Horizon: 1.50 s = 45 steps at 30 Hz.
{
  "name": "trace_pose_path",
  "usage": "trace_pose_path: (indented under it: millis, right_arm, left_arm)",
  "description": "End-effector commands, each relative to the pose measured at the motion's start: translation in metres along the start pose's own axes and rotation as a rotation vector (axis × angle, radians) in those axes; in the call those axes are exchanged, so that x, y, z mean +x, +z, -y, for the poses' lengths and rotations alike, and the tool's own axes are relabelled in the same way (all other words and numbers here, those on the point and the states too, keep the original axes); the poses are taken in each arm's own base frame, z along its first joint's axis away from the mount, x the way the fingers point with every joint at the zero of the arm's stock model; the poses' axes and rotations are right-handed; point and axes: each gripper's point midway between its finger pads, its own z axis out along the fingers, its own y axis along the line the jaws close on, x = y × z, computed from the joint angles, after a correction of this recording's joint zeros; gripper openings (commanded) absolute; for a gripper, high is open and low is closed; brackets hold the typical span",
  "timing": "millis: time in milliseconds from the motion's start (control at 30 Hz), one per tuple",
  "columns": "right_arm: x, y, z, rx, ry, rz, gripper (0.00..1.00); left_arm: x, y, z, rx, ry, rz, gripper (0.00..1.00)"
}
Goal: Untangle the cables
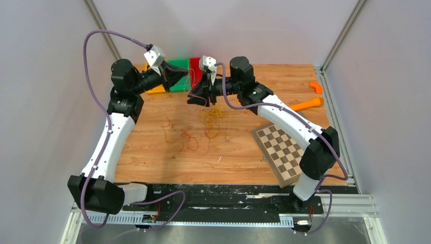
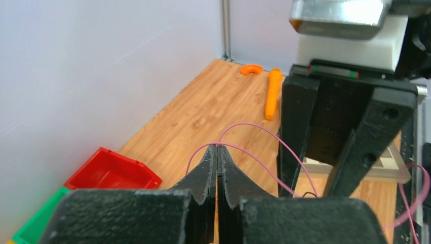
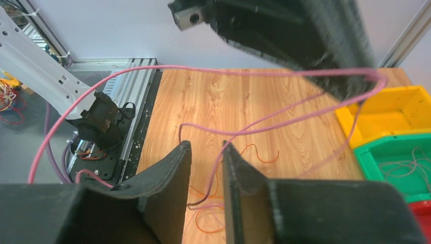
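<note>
My left gripper point(image 1: 185, 76) is raised near the bins and shut on a thin pink strand point(image 2: 249, 123), pinched at the fingertips point(image 2: 217, 148). The strand runs across to my right gripper point(image 1: 197, 96), which is open, and it passes loosely through the gap between those fingers point(image 3: 203, 148). In the right wrist view the strand point(image 3: 254, 72) arcs up toward the left gripper's blurred body point(image 3: 305, 35). On the table below lie a yellow tangle point(image 1: 213, 116) and loose orange and red strands point(image 1: 185, 140), which also show in the right wrist view point(image 3: 259, 152).
Yellow point(image 3: 391, 112), green point(image 3: 401, 162) and red point(image 2: 112, 173) bins stand at the back of the table; the green one holds thin strands. A chessboard point(image 1: 282, 150) lies front right. An orange carrot-shaped piece point(image 1: 307, 104) and a curved orange piece point(image 1: 316, 86) lie at the right.
</note>
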Motion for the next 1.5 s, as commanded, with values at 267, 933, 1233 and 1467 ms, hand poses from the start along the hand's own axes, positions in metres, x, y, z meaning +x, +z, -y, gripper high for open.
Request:
trace_pose_path:
  millis: [267, 933, 1233, 1467]
  right_arm:
    - [0.002, -0.08, 0.098, 0.486, 0.056, -0.005, 0.88]
    - [0.046, -0.225, 0.151, 0.883, 0.177, -0.086, 1.0]
    - [0.064, -0.245, 0.145, 0.916, 0.23, -0.147, 1.0]
    - [0.073, -0.252, 0.144, 0.93, 0.264, -0.184, 1.0]
  left_arm:
    - [-0.05, 0.007, -0.064, -0.224, 0.07, 0.12, 0.0]
    - [0.048, 0.022, -0.283, -0.465, -0.035, 0.027, 0.0]
    - [0.116, 0.044, -0.33, -0.425, -0.064, -0.008, 0.0]
    - [0.187, 0.051, -0.346, -0.432, -0.146, -0.098, 0.0]
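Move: The left hand grips the pink cable high up; the green bin it is bound for lies about 38 cm ahead, 10 cm left and 38 cm below. Level with that bin, the red one stands some 12 cm to its right and the yellow one 11 cm to its left. From the right hand, fingers just parting, the yellow cable is roughly 18 cm ahead, 9 cm right and 34 cm down, the orange cable 6 cm ahead, 2 cm left and equally low. The right fingers let go of the pink cable, spreading wide as the hand swings forward and then mainly right, away from the left hand, sinking a little and turning about 50 degrees clockwise. Still pinching the cable, the left hand rises slightly, then sweeps some 35 cm forward and a little left, descending over the green bin while turning counter-clockwise. ##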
